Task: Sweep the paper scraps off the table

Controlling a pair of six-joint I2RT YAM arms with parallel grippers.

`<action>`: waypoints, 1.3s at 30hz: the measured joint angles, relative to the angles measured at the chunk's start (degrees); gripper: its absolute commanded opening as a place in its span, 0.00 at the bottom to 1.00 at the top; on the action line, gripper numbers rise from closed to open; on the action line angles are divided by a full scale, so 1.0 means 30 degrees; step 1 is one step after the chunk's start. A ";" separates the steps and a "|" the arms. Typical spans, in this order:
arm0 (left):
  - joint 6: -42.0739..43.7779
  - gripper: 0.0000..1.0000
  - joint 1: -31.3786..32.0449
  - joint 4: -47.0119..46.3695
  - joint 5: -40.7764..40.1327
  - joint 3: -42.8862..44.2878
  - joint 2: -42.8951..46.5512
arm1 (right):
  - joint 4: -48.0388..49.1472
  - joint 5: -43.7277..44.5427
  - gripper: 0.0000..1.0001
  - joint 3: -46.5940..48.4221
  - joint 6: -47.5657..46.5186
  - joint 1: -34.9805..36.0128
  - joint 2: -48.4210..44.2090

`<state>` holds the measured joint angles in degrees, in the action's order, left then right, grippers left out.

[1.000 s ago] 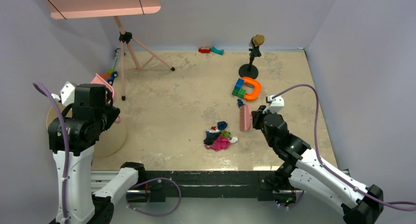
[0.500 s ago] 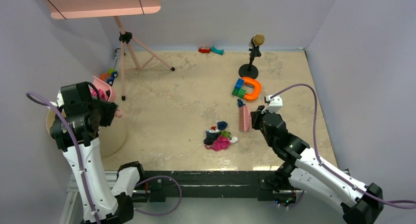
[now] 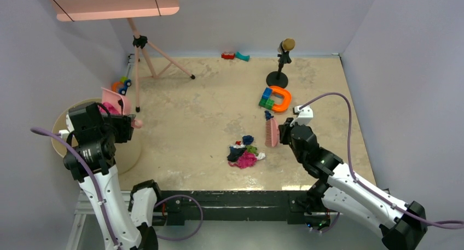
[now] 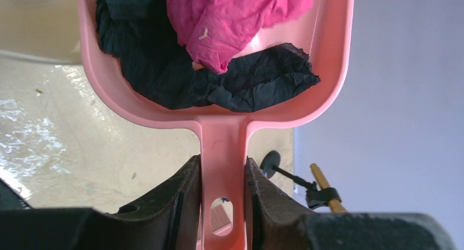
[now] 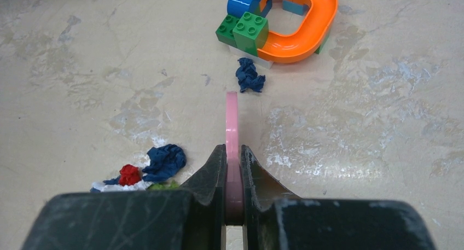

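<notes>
My left gripper (image 4: 221,191) is shut on the handle of the pink dustpan (image 4: 219,127). The pan holds black and magenta paper scraps (image 4: 219,53). In the top view the left gripper (image 3: 127,122) holds the dustpan (image 3: 116,102) tilted above a round tan container (image 3: 127,151) at the table's left edge. My right gripper (image 5: 232,168) is shut on a pink brush (image 5: 232,118), seen edge-on. In the top view the right gripper (image 3: 282,134) holds the brush (image 3: 271,132) just right of a pile of paper scraps (image 3: 244,154). One dark blue scrap (image 5: 250,76) lies beyond the brush.
Blue-green blocks with an orange horseshoe (image 3: 278,98) sit behind the brush. A black stand with a gold top (image 3: 283,61) is at the back right. A pink tripod (image 3: 143,53) stands at the back left. Small red and teal toys (image 3: 235,56) lie by the back wall. The table (image 3: 191,113) is beige.
The left gripper has turned, holding the dustpan over the round tan container. The right gripper with the brush has stayed still.
</notes>
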<state>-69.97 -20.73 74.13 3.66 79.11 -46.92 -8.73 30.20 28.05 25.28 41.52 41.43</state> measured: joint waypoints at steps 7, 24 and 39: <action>-0.1851 0.00 -0.0510 -0.0284 0.0138 -0.0160 0.0568 | 0.0080 -0.0007 0.00 0.0000 -0.0015 -0.0007 0.0087; -0.2470 0.00 -0.1217 -0.1144 0.0226 0.0495 0.0080 | 0.0226 -0.0102 0.00 0.0007 -0.0073 -0.0007 0.0481; -0.0801 0.00 -0.1224 -0.1115 -0.0029 0.1967 0.0124 | 0.0219 -0.0117 0.00 0.0007 -0.0073 0.0000 0.0481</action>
<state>-72.38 -24.40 70.78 3.57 85.01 -46.54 -8.08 29.85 28.08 25.06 41.52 42.87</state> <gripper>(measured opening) 0.343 0.092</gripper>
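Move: The left hand, still gripping the loaded dustpan by its handle, has the bin's middle about 14 cm to its left, 2 cm back and 18 cm below. The nearest tripod foot is roughly 15 cm ahead of the hand, 2 cm left and 28 cm below; the toy car is some 25 cm ahead, 9 cm left and 28 cm below. From the waiting right hand, the bin is about 70 cm left, 8 cm back and 4 cm lower. Keeping its grip, the left hand jerks the dustpan up and down by the bin, ending about 5 cm higher. ##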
